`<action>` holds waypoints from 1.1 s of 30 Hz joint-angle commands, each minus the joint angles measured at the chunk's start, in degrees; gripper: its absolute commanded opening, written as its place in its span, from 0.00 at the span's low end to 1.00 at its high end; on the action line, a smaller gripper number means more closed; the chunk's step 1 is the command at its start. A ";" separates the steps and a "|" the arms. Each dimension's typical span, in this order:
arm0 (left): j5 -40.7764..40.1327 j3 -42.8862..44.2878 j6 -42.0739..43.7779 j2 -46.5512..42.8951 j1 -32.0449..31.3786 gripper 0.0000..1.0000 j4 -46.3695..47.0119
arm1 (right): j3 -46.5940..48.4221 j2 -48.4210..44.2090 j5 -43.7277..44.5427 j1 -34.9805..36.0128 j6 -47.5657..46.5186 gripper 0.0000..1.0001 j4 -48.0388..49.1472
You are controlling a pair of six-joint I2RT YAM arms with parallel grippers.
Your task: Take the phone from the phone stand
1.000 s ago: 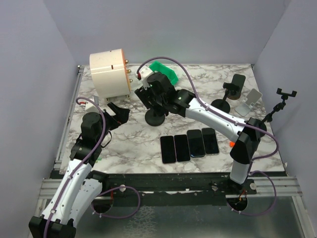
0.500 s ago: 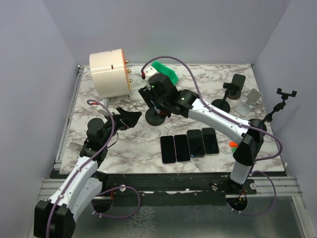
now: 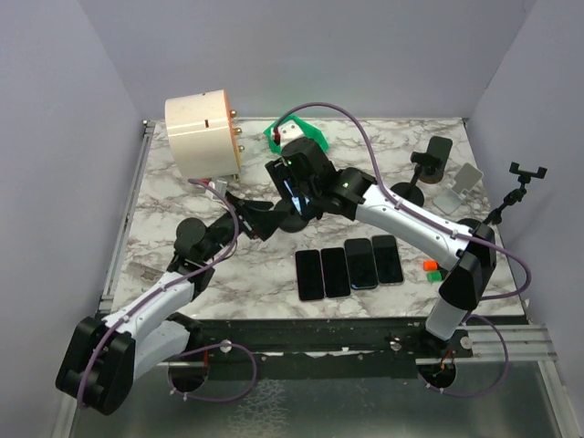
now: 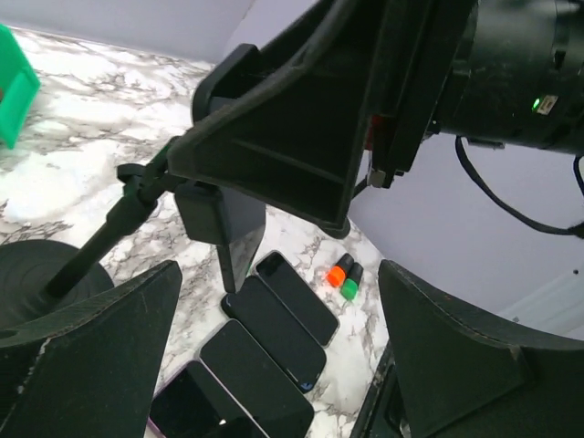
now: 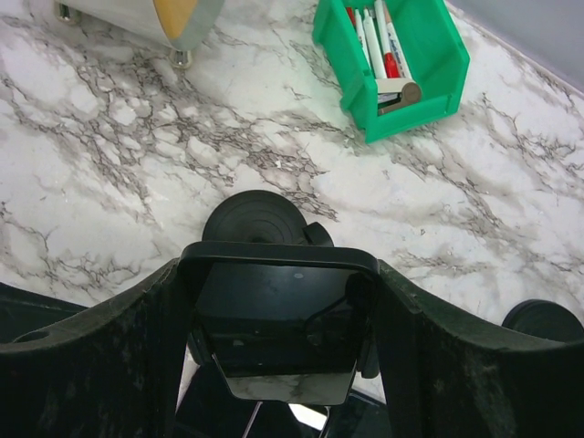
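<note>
A dark, glossy phone [image 5: 274,319] sits tilted in the clamp of a black phone stand with a round base [image 5: 254,219]. My right gripper [image 5: 278,274] reaches over it with a finger pressed against each long edge, shut on the phone. From above, this gripper [image 3: 294,187] covers most of the phone. My left gripper [image 3: 258,219] is just left of the stand base [image 3: 294,219], high over the table. Its fingers [image 4: 91,365] stand wide open with nothing between them. The stand's stem [image 4: 100,242] shows in front of its left finger.
Several dark phones [image 3: 349,265] lie in a row in front of the stand, with orange and green caps [image 3: 429,267] to their right. A cream cylinder [image 3: 203,134] and a green bin of markers [image 5: 392,55] stand behind. More phone stands [image 3: 429,164] occupy the right side.
My left arm has swung right and forward, bringing its gripper up beside the stand base. My right gripper has shifted slightly right over the phone and narrowed onto its edges.
</note>
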 commanded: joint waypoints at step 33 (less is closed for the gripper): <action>2.23 7.38 5.14 20.61 -1.25 0.32 13.02 | 0.03 0.47 -2.60 -2.50 4.53 0.28 1.63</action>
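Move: Ahead of the left hand, about 5 cm out, 4 cm to the right and 2 cm lower, is the clamp of the phone stand. The phone still in it, gripped by the right hand, lies about 7 cm ahead, 5 cm right and level with the left hand; the stand's round base is some 8 cm ahead, 4 cm right and 18 cm down. From the right hand the clamp lies about 2 cm back, 2 cm left and 4 cm below. Reaching forward about 5 cm and some 3 cm to its right, with a sink of about 2.5 cm, the left hand brings its open fingers to either side of the stand's clamp block below the right gripper and closes them from nearly wide to under half open around it. The right hand keeps its grip on the phone, almost in place, turning only about 5 degrees. ##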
